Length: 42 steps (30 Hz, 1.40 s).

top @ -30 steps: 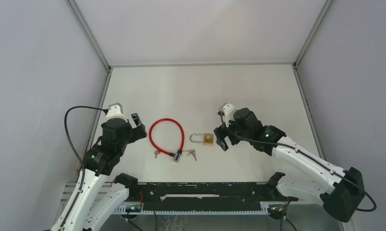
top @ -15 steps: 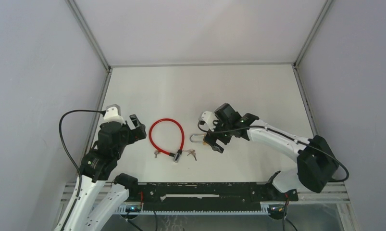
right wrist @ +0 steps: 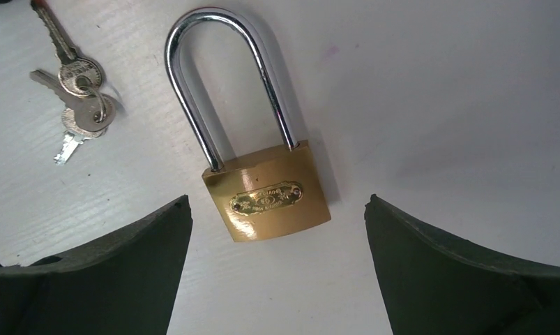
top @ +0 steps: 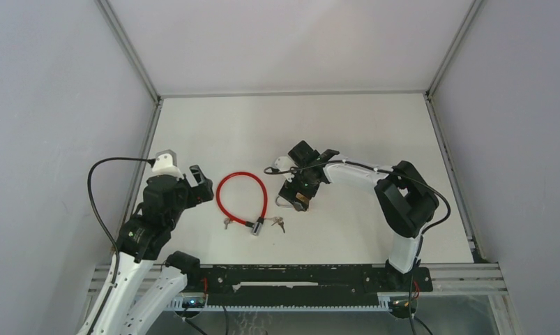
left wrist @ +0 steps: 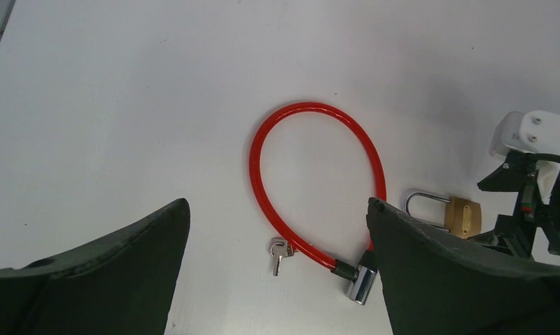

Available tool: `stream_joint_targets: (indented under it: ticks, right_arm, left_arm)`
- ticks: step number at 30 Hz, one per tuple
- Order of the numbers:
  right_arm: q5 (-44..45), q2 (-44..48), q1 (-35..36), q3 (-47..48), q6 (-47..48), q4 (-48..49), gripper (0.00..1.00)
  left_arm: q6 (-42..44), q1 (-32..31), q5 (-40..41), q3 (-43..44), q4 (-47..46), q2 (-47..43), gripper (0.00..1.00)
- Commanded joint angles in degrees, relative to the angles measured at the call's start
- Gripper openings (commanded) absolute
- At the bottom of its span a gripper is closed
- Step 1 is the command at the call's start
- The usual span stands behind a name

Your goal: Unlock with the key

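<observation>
A brass padlock (right wrist: 277,202) with a shut silver shackle lies flat on the white table. My right gripper (right wrist: 277,200) hovers open just above it, one finger on each side of the brass body. In the top view the right gripper (top: 301,190) hides most of the padlock (top: 302,203). A small bunch of keys (right wrist: 78,105) lies beside the shackle, also visible as keys (top: 278,223) in the top view. My left gripper (top: 201,183) stands open and empty left of the red cable lock (top: 242,174). Another key (left wrist: 280,250) lies against the cable.
The red cable lock (left wrist: 254,167) forms a closed loop with a chrome cylinder (left wrist: 360,285) at its near end. Grey walls enclose the table (top: 360,125) on three sides. The black rail (top: 291,279) of the arm bases runs along the near edge.
My right arm has swung left and stretched out, bringing its open gripper from right of the padlock to directly over it. The left arm has barely shifted.
</observation>
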<state>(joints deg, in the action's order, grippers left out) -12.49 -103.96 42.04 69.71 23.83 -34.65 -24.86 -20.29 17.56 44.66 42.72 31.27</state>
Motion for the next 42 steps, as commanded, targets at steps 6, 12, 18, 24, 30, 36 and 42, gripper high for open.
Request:
stream_joint_targets:
  ticks: [6, 12, 18, 24, 30, 36, 42]
  right_arm:
    - [1.8, -4.0, 1.0, 2.7, -3.0, 2.0, 0.95]
    - [2.9, -3.7, 1.4, 0.5, -4.6, 2.1, 0.83]
    - [8.5, -2.3, 2.6, -1.8, -9.5, 4.2, 0.62]
    - [12.3, -0.5, 0.1, -2.6, -20.0, 2.8, 0.38]
    - [17.1, 2.9, -4.4, -5.3, -36.9, 1.2, 0.37]
    - [17.2, 2.8, -5.7, -6.1, -55.2, -2.6, 0.35]
    - [15.1, 2.0, -4.6, -7.1, -63.7, -2.6, 0.35]
  left_arm:
    - [1.5, -0.3, -0.1, -1.0, -2.1, -0.1, 1.0]
    - [1.5, -0.3, 0.5, -1.1, -1.9, -0.6, 1.0]
    - [1.3, -0.3, 1.1, -1.0, -1.8, -1.2, 1.0]
    - [1.2, -0.3, 0.9, -1.2, -1.9, -1.7, 1.0]
    - [1.1, -0.3, 0.8, -1.1, -1.9, -1.3, 1.0]
    - [1.2, -0.3, 0.9, -1.2, -1.9, -1.7, 1.0]
    - [1.2, -0.3, 1.2, -1.1, -1.8, -1.8, 1.0]
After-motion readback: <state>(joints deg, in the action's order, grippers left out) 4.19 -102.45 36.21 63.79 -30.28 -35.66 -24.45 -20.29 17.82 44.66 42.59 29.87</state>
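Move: The padlock body lies almost straight below the right hand's open fingers, about 2 cm down, its shackle pointing left. Near the same table level, the loose keys lie some 7 cm left and 6 cm back, and the red cable ring's middle about 17 cm left and level with the hand. From the left hand, the padlock body is roughly 29 cm right, 5 cm ahead and 20 cm below. Right hand sinks 2 cm, pinches the padlock body, then moves about 6 cm right, turning 60 degrees clockwise. ##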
